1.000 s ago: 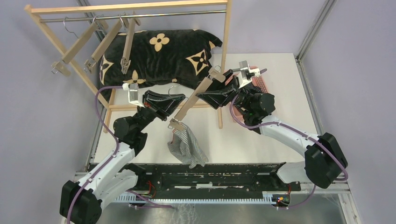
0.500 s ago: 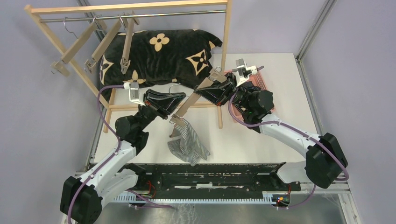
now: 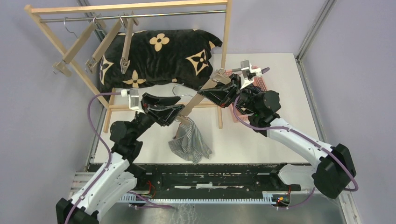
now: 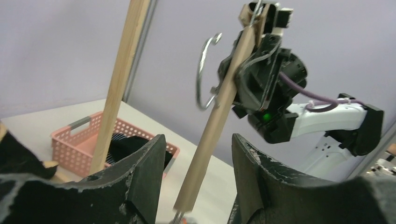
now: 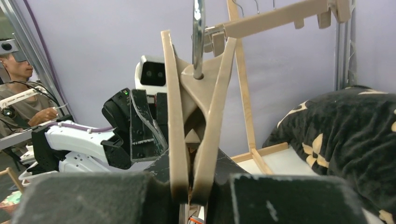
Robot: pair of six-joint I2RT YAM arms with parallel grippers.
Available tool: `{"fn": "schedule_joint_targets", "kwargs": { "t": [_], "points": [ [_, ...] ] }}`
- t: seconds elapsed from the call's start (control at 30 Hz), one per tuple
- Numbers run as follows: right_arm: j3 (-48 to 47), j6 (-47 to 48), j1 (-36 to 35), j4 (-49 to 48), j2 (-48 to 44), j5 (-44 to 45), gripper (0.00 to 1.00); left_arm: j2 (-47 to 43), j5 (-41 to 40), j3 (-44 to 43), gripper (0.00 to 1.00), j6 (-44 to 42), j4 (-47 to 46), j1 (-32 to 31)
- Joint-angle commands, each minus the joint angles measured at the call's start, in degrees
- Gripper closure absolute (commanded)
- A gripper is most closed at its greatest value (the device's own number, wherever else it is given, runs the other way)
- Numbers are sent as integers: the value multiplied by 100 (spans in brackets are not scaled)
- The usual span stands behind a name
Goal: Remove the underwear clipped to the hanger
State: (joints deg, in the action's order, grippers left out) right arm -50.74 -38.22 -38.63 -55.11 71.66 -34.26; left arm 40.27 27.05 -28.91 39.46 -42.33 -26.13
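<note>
A wooden hanger [image 3: 194, 100] slants over the table's middle, its metal hook [image 4: 204, 70] free in the air. My right gripper [image 3: 215, 89] is shut on its upper end, and the right wrist view shows the two wooden bars [image 5: 175, 116] pinched together between my jaws [image 5: 191, 186]. Round the hanger's lower part my left gripper [image 3: 180, 113] stands open, the bar [image 4: 219, 112] passing untouched between the fingers [image 4: 198, 172]. The grey-white striped underwear [image 3: 189, 142] hangs from the hanger's lower end above the table. I cannot see whether the clip holds it.
A wooden rack [image 3: 70, 51] with three bare hangers stands at the back left. A black cushion with tan flowers [image 3: 159, 51] lies behind. A pink basket [image 3: 261, 84] holding dark cloth [image 4: 128, 144] sits behind the right arm.
My right gripper shut on the hanger's upper end. My left gripper, shut on the lower part before, has opened. The hanger moved slightly toward the back right.
</note>
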Motion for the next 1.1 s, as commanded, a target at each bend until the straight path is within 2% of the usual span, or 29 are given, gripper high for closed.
{"fn": "schedule_joint_targets", "kwargs": {
  "t": [0.0,0.2,0.47,0.7,0.73,0.8,0.83,0.9,0.93,1.07],
  "points": [
    [-102,302,-24,-42,-502,234,99,-554,-504,269,39,-997,1361,-15],
    [-159,191,-28,-177,-610,340,99,-562,-473,590,38,-983,1361,-10],
    [-196,105,-29,-243,-597,331,99,-216,-22,657,41,-734,690,-13],
    [-220,174,-26,-192,-592,410,99,-253,595,871,38,-480,-187,-11],
    [-225,175,-28,-193,-591,417,99,-262,651,885,43,-476,-256,-10],
    [-246,169,-29,-185,-576,428,99,-300,756,882,62,-466,-309,-9],
    [-259,167,-25,-178,-575,429,99,-316,776,886,77,-478,-326,-14],
    [-280,167,-25,-152,-563,429,99,-359,810,924,93,-483,-408,-10],
    [-282,170,-24,-130,-558,438,99,-384,804,936,97,-483,-444,-10],
    [-274,207,-27,-57,-559,446,99,-450,848,935,97,-456,-652,-10]
  ]
}}
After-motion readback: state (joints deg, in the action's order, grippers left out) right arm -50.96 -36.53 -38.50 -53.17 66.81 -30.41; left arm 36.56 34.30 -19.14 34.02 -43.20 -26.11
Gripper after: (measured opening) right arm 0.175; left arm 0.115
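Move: At the lower end of the hanger is the clip the open left hand goes for, about 8 cm below that hand and 2 cm behind it, neither left nor right. The striped underwear hangs under it, its middle roughly 17 cm down, 6 cm back and 3 cm to the hand's right; the hanger's hook sits about 5 cm ahead of the hand, straight on and 2 cm higher. From the right hand, which holds the upper end, the clip lies some 16 cm down, 12 cm to the left and 4 cm back. Sinking about 7 cm with fingers open, the left hand passes down the hanger to its lower clip, easing slightly forward and then drawing back about 3 cm, and closes to pinch the clip above the underwear. The right hand keeps its pinch near the upper clip and early on lifts the hanger some 3 cm, shifting a little to its right. ##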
